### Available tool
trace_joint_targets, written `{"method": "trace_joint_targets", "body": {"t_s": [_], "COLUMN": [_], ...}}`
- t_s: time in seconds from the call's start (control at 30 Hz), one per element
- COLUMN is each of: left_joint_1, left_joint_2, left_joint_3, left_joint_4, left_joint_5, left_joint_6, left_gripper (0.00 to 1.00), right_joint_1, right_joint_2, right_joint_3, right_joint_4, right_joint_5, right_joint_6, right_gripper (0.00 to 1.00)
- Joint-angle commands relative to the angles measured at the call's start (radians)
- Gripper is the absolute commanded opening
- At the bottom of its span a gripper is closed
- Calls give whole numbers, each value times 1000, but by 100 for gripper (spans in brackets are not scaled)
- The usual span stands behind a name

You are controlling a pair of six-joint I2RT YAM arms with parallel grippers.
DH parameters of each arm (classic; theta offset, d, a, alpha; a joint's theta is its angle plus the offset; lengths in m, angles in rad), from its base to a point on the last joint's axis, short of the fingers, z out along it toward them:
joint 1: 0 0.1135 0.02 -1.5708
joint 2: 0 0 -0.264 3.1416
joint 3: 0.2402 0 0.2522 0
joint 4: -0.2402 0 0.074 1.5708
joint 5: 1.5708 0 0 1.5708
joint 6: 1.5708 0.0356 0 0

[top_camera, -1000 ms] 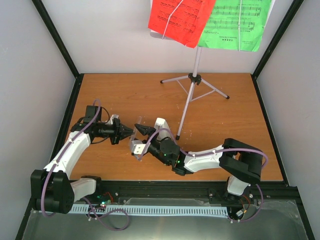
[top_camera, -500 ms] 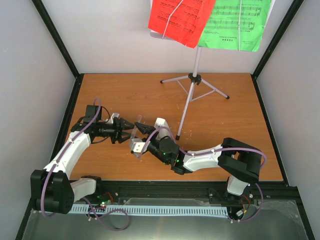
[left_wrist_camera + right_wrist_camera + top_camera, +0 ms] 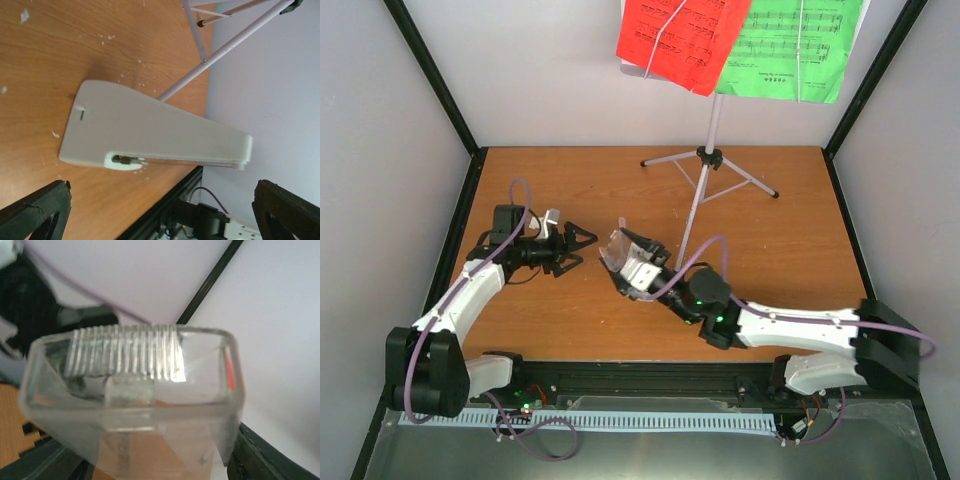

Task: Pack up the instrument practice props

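The small white metronome (image 3: 632, 266) stands on the table, and my right gripper (image 3: 640, 262) is shut on its clear cover, held tilted well above the table. In the right wrist view the clear cover (image 3: 135, 390) fills the space between the right gripper (image 3: 160, 455) fingers. My left gripper (image 3: 578, 248) stands open just left of the metronome, apart from it. The left wrist view shows the metronome's (image 3: 150, 135) white side ahead of the wide left gripper (image 3: 160, 220). The music stand (image 3: 708, 160) is at the back, with a red page (image 3: 680, 40) and a green page (image 3: 795, 50).
One tripod leg (image 3: 686, 235) of the stand reaches forward, its foot ending just right of the standing metronome. Black frame posts (image 3: 430, 75) and grey walls close the table on three sides. A black rail (image 3: 720, 375) runs along the near edge.
My left gripper has gone from shut to open and has moved slightly toward the stand. The right arm has risen and carried the clear cover right and slightly back.
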Motion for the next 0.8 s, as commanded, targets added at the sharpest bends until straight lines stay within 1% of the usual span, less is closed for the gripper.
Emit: {"method": "trace_joint_targets", "body": {"t_s": [0.0, 0.03, 0.23, 0.37, 0.47, 0.5, 0.6, 0.67, 0.77], "left_joint_1": [-11, -19, -155, -164, -165, -165, -165, -164, -174], "left_joint_2": [63, 88, 237, 274, 286, 288, 296, 320, 361], "left_joint_3": [-94, -108, -91, -102, -91, -88, -84, -75, -60], "left_joint_4": [249, 300, 347, 377, 340, 324, 287, 274, 240], "left_joint_5": [4, 3, -77, -117, -170, -209, -298, -303, -282], "left_joint_6": [95, 100, 135, 133, 163, 173, 187, 194, 211], "left_gripper": [99, 99, 96, 91, 85, 83, 81, 79, 72], "right_joint_1": [-26, -31, -78, -126, -180, -203, -257, -264, -269], "right_joint_2": [-170, -210, -427, -513, -530, -527, -494, -463, -410], "right_joint_3": [-34, -38, -65, -103, -130, -140, -157, -163, -161], "right_joint_4": [-226, -299, -620, -775, -858, -877, -918, -926, -925], "right_joint_5": [-10, -5, 47, 93, 96, 81, 23, 0, -23], "right_joint_6": [224, 265, 543, 671, 760, 790, 856, 881, 908], "right_gripper": [63, 62, 63, 63, 63, 63, 63, 63, 63]}}
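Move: The metronome stands upright about 12 cm to the left hand's right, roughly level with it fore and aft, its middle some 8 cm lower. From the right hand, which still holds the clear cover, it lies about 5 cm ahead, 5 cm to the right and 22 cm below. The foot of the music stand's near leg is about 8 cm to the metronome's right and 2 cm farther out, on the table. The clear cover stays gripped in the right hand as it swings some 15 cm right, from the metronome's left to its right, first rising slightly, then sinking to about 12 cm lower while tipping down some 50 degrees and turning clockwise. Meanwhile the left hand drops about 12 cm beside the metronome's left flank, edging nearer and closing partway without touching. ##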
